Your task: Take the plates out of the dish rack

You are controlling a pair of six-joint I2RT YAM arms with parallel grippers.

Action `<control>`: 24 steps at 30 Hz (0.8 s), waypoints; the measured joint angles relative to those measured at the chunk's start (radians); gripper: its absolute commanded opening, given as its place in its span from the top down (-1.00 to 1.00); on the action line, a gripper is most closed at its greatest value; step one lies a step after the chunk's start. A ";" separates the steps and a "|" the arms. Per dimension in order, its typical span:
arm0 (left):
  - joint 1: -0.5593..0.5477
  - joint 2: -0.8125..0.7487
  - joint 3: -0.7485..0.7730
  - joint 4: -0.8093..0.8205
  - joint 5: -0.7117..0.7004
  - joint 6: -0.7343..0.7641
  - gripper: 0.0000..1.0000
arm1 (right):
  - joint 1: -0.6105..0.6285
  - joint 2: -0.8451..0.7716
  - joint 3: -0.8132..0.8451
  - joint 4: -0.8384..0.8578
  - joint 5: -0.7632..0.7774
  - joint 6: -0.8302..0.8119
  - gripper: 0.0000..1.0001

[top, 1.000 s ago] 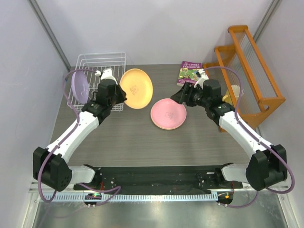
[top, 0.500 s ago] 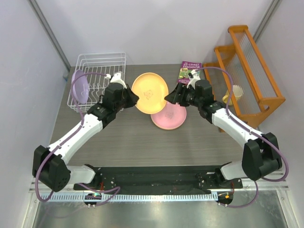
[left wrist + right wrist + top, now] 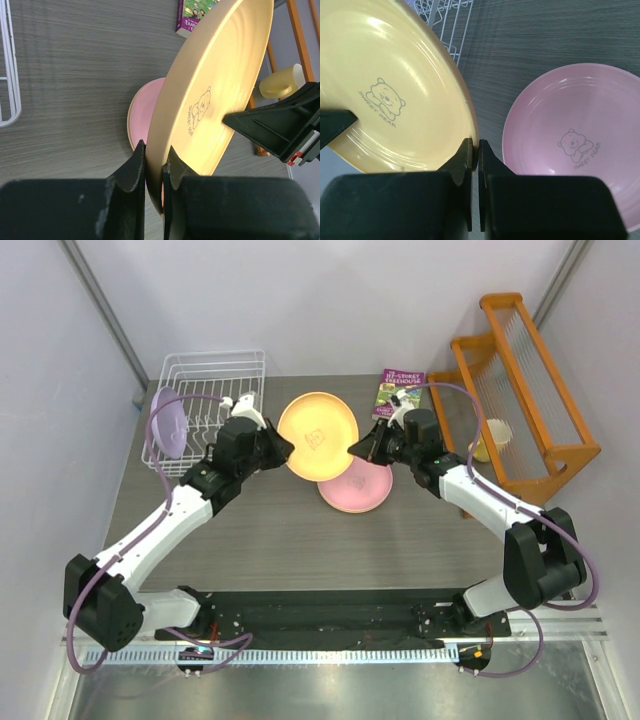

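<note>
An orange-yellow plate [image 3: 317,433] hangs tilted above the table between both arms. My left gripper [image 3: 283,450] is shut on its left rim [image 3: 154,157]. On the opposite rim, my right gripper [image 3: 355,450] is shut too, its jaws pinching the thin edge [image 3: 475,150]. The plate's inside with a bear print faces the right wrist camera [image 3: 395,100]. A pink plate [image 3: 360,490] lies flat on the table just below. A lilac plate [image 3: 168,423] stands on edge in the left side of the white wire dish rack [image 3: 210,365].
A purple book [image 3: 400,392] lies at the back of the table behind my right gripper. An orange wooden shelf rack [image 3: 520,380] stands along the right side, with a pale yellow cup [image 3: 492,438] at its foot.
My left arm carried the orange-yellow plate rightward from beside the dish rack. My right gripper moved left to meet it and closed on its rim.
</note>
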 measured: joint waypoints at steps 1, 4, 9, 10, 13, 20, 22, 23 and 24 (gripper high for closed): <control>0.000 0.000 0.000 0.001 0.000 0.000 1.00 | 0.000 0.000 0.000 0.000 0.000 0.006 0.98; -0.001 -0.001 0.000 0.002 0.001 0.001 1.00 | 0.000 0.000 0.000 0.002 0.000 0.010 0.98; -0.001 -0.003 -0.001 0.002 0.007 0.004 -0.12 | 0.000 -0.004 0.000 0.001 0.023 0.006 0.98; -0.001 -0.008 -0.002 0.004 0.009 0.003 -0.24 | 0.000 -0.006 0.000 -0.006 0.036 -0.011 0.97; -0.002 -0.031 -0.003 0.017 0.006 0.011 -0.57 | -0.001 -0.014 0.000 -0.058 0.086 -0.043 0.98; -0.002 -0.088 -0.003 0.010 -0.098 0.066 -0.63 | -0.036 -0.036 0.011 -0.228 0.179 -0.115 0.98; -0.002 -0.106 -0.003 -0.011 -0.165 0.110 -0.67 | -0.060 -0.036 0.031 -0.291 0.201 -0.138 0.98; -0.002 -0.116 -0.003 -0.020 -0.202 0.129 -0.68 | -0.076 -0.035 0.044 -0.326 0.213 -0.150 0.97; -0.002 -0.127 -0.003 -0.029 -0.240 0.152 -0.71 | -0.091 -0.033 0.060 -0.362 0.220 -0.164 0.98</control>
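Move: Both hands already pinch the tilted yellow plate by opposite rims, and the pink plate it is bound for lies on the table about 14 cm below the right hand, some 3 cm nearer the base and 2 cm to its right. From the left hand the pink plate is about 16 cm right, 4 cm back and 15 cm down. The book is 20 cm ahead of the right hand and 13 cm right. The purple plate in the rack is about 30 cm left of the left hand and 8 cm ahead. After a short hold with both hands on the rims, the left hand opens wide and lets go of the yellow plate, rising nearly 4 cm and then swinging about 5 cm left towards the rack, its fingers tipping up and turning slightly counter-clockwise. The right hand keeps its pinch on the far rim and draws the plate some 8 cm to the right while sinking about 4 cm towards the pink plate, rolling its left side down nearly 20 degrees and turning about 10 degrees clockwise. ##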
